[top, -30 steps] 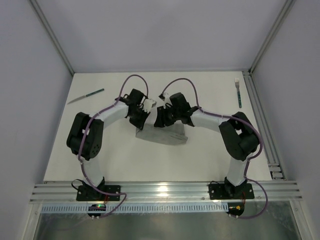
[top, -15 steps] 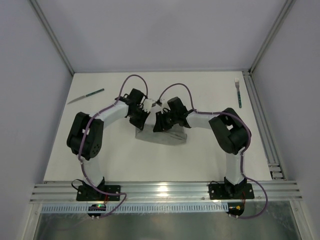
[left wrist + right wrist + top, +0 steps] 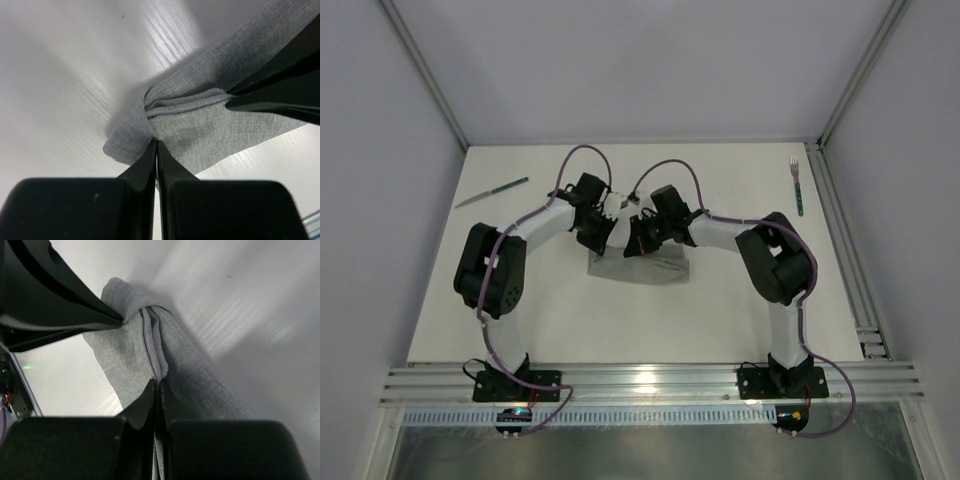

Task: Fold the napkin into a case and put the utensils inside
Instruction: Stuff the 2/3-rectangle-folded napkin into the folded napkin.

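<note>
The grey napkin (image 3: 640,267) lies folded and bunched at the middle of the table, partly under both wrists. My left gripper (image 3: 156,142) is shut, pinching the napkin (image 3: 200,120) at a gathered fold. My right gripper (image 3: 159,382) is shut on the napkin (image 3: 130,357) along a layered edge, close beside the left one. The knife (image 3: 492,191) with its teal handle rests at the far left. At the far right, near the rail, lies the fork (image 3: 797,184). Both utensils are well away from the grippers.
An aluminium rail (image 3: 845,250) runs along the table's right edge, and another rail (image 3: 640,380) crosses the near edge by the arm bases. White walls close in the back and sides.
The right arm has swung left toward the left gripper, and its jaws have closed onto the napkin's fold. The napkin has shifted slightly back and left. The left gripper kept its pinch.
</note>
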Robot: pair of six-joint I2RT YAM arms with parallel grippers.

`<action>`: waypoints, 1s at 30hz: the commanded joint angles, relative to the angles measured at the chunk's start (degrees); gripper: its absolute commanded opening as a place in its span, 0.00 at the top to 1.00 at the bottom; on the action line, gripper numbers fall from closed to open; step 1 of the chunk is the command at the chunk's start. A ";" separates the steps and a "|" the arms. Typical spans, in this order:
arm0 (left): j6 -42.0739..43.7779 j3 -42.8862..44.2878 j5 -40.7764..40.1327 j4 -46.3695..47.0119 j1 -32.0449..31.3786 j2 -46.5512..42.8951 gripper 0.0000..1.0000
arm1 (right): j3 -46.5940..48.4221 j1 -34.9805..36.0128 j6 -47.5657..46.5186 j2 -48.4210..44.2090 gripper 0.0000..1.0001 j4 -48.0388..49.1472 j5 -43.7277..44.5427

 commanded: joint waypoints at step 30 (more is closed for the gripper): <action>8.74 4.69 11.57 -2.21 2.49 -1.47 0.52 | 6.70 -0.90 5.27 6.49 0.96 2.97 -4.02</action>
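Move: The right hand, pinching the inner fold, has the napkin pocket's left end about 8 cm to its left, 2 cm back and 2 cm below; the napkin's middle is some 2 cm to its right, 3 cm back and 3 cm down. From the left hand, shut at the napkin's left part, that left end lies about 3 cm left, 2 cm back, 2 cm below, and the napkin's middle some 8 cm right, 3 cm back, 3 cm below. The right hand, still pinching, pushes the fold down, left and forward some 3 cm as the left fingers half-open. ##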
